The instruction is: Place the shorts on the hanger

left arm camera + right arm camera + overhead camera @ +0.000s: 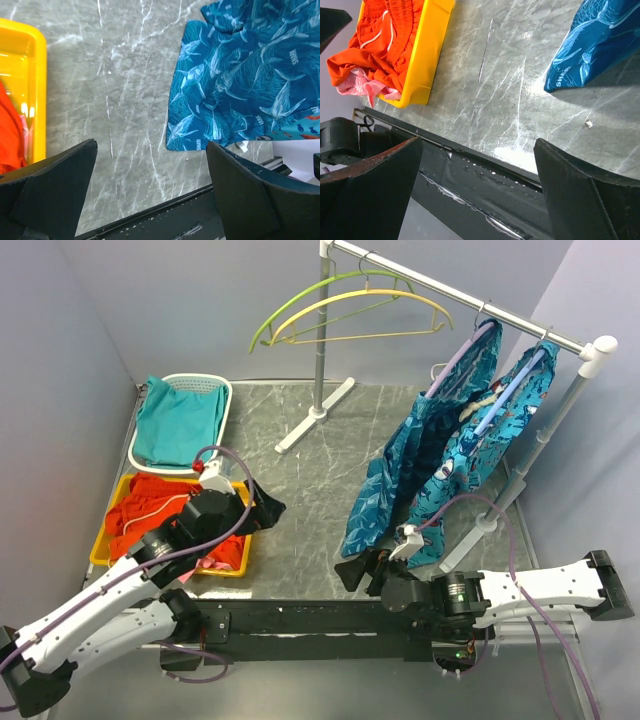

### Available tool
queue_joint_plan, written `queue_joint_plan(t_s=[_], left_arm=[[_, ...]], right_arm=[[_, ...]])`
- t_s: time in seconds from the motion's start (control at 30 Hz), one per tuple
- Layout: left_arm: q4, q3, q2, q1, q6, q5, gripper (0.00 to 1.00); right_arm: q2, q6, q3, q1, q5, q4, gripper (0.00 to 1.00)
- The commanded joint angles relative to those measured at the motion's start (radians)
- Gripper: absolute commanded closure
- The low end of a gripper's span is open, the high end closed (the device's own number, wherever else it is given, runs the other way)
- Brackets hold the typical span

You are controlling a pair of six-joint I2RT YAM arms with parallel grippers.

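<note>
The red-orange shorts (150, 508) lie bunched in a yellow tray (98, 552) at the left. The right wrist view shows the shorts (380, 40) with their pale drawstring, and the left wrist view shows only a red edge (9, 135). The yellow hanger (370, 312) hangs by its hook on the rack's bar at the back, empty. My left gripper (268, 508) hovers open just right of the tray, with bare table between its fingers (55, 190). My right gripper (358, 573) stands open over the near edge, holding nothing (477, 185).
A lime-green hanger (290, 302) hangs beside the yellow one. Teal patterned garments (440, 460) hang at the right, their hems near the table (240, 75). A white basket (228, 405) holds a teal cloth. Pink cloth (365, 87) lies under the shorts. A rack foot (315, 415) stands mid-table.
</note>
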Motion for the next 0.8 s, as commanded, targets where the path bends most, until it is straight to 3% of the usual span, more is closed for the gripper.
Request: queue_joint_plan(t_s=[0.0, 0.1, 0.2, 0.33, 0.47, 0.77], left_arm=[[-0.061, 0.027, -0.026, -0.002, 0.007, -0.08, 0.04], [-0.147, 0.048, -0.006, 0.012, -0.042, -0.143, 0.04], [-0.121, 0.044, -0.012, 0.079, -0.048, -0.084, 0.04], [-0.132, 0.054, -0.005, 0.162, -0.059, -0.017, 0.04], [-0.188, 0.079, 0.009, 0.265, -0.054, 0.01, 0.04], [-0.353, 0.16, 0.055, 0.785, 0.095, 0.124, 0.01]], right_arm=[[0.013, -0.025, 0.045, -0.003, 0.02, 0.018, 0.0], [0.042, -0.054, 0.073, -0.008, 0.014, 0.02, 0.0], [0.093, -0.106, 0.107, -0.038, -0.018, 0.047, 0.0], [0.191, -0.236, 0.151, -0.149, -0.206, 0.13, 0.0], [0.291, -0.278, 0.174, -0.192, -0.286, 0.181, 0.0], [0.41, -0.324, 0.174, -0.212, -0.382, 0.319, 0.0]])
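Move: The orange shorts in the yellow basket lie about 22 cm to the left hand's left, 5 cm ahead and some 17 cm below. The teal shorts are in the white basket, around 30 cm to that hand's left and 33 cm ahead. From the right hand, the orange shorts are roughly 39 cm left, 14 cm ahead and 9 cm below; the nearest hanging blue shorts are about 14 cm to its right, 20 cm ahead and 15 cm above. The left hand, wide open and empty, swings left and a little forward for about 15 cm, faster and faster, over the yellow basket's right rim towards the orange shorts; it sinks only slightly and turns some 30 degrees counter-clockwise as its fingers tip a bit further down. The right hand, also open, starts a moment later and drifts some 6 cm left, away from the hanging blue shorts, with a short forward bulge and a slight final dip as its wrist rolls and turns by 10 to 15 degrees. ##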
